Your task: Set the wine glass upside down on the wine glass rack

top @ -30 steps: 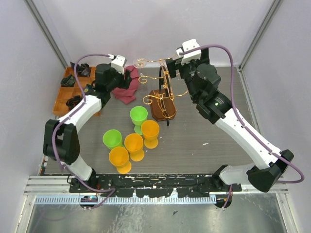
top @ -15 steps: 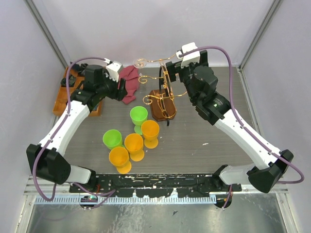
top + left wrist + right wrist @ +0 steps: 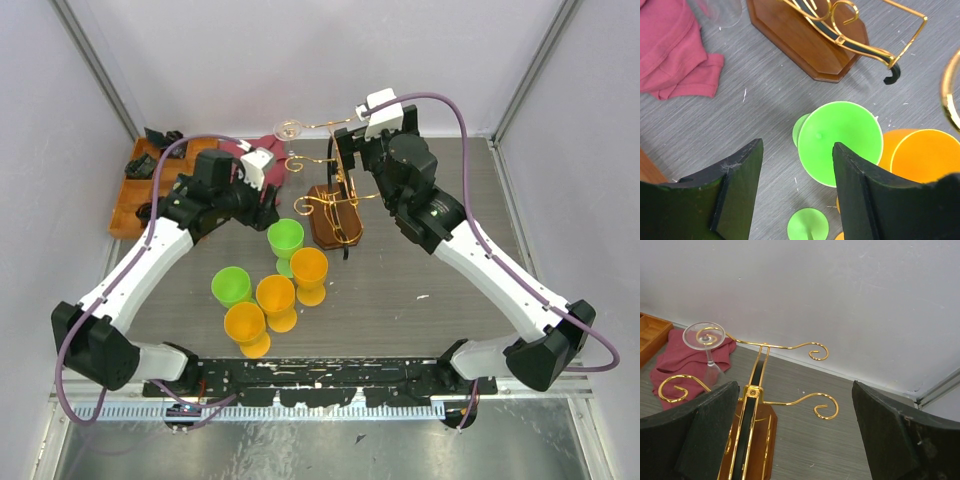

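Note:
A clear wine glass (image 3: 705, 342) hangs upside down from a curled upper arm of the gold wire wine glass rack (image 3: 759, 390), its foot (image 3: 290, 128) on top. The rack (image 3: 335, 215) stands on a brown wooden base (image 3: 805, 45). My right gripper (image 3: 795, 390) is open and empty, above and just right of the rack (image 3: 343, 152). My left gripper (image 3: 797, 146) is open and empty, hovering over a green plastic wine glass (image 3: 840, 142) left of the rack (image 3: 268, 203).
Several green and orange plastic wine glasses (image 3: 275, 290) stand upright in front of the rack. A red cloth (image 3: 675, 50) lies at the back left, by a wooden tray (image 3: 135, 200) of black parts. Walls enclose the back and sides.
My left arm has swung from the red cloth at the back toward the near right, over the green glass. The right gripper has drifted slightly left. The clear glass stays on the rack.

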`<state>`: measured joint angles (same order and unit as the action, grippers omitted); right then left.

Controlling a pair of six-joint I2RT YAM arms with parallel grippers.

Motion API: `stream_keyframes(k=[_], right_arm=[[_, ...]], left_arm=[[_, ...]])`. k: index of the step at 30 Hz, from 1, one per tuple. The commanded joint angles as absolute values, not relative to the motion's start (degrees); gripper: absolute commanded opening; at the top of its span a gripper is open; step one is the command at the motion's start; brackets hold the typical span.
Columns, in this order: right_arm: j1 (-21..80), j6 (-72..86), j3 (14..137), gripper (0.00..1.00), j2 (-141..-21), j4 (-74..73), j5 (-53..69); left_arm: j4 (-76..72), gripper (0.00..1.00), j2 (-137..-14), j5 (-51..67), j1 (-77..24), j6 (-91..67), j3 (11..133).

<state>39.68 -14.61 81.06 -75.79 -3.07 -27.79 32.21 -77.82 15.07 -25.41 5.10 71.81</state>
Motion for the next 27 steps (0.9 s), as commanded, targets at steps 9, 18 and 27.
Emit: stream_keyframes(k=[9,18,27], right_arm=[[39.9,-12.2,80.9,1.00,-72.3,-1.3,-29.6],[39.9,-12.2,80.4,1.00,-71.8,-1.7,-30.5],[39.9,-12.5,80.1,1.00,-72.1,-1.1,-30.3]], left_arm=[[31.3,0.64,-84.1,10.3,-26.6,4.9,71.0],[30.7,0.54,-87.1,11.5,-27.1,4.7,70.6],[32.3,0.09,-86.9,11.7,-27.3,5.7,71.7]])
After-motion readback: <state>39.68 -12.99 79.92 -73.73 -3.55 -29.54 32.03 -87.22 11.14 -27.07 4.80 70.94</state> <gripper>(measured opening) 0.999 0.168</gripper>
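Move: The green goblet by the rack is about 5 cm right of the left hand and 1 cm back, its middle some 12 cm below. The nearest orange goblet is roughly 9 cm back and 11 cm right of the hand, the other green goblet 13 cm back and 9 cm left. The rack's wooden base lies some 13 cm ahead and 19 cm right. From the right hand, the first green goblet is about 22 cm left, 7 cm back and far below. The left hand's fingertips end up pinching the left side of the green goblet's rim, one finger inside the cup and one outside. To get there the hand sinks almost straight down about 7 cm with the fingers apart, tipping some 10 degrees steeper, then mostly shuts them as the descent dies out. ##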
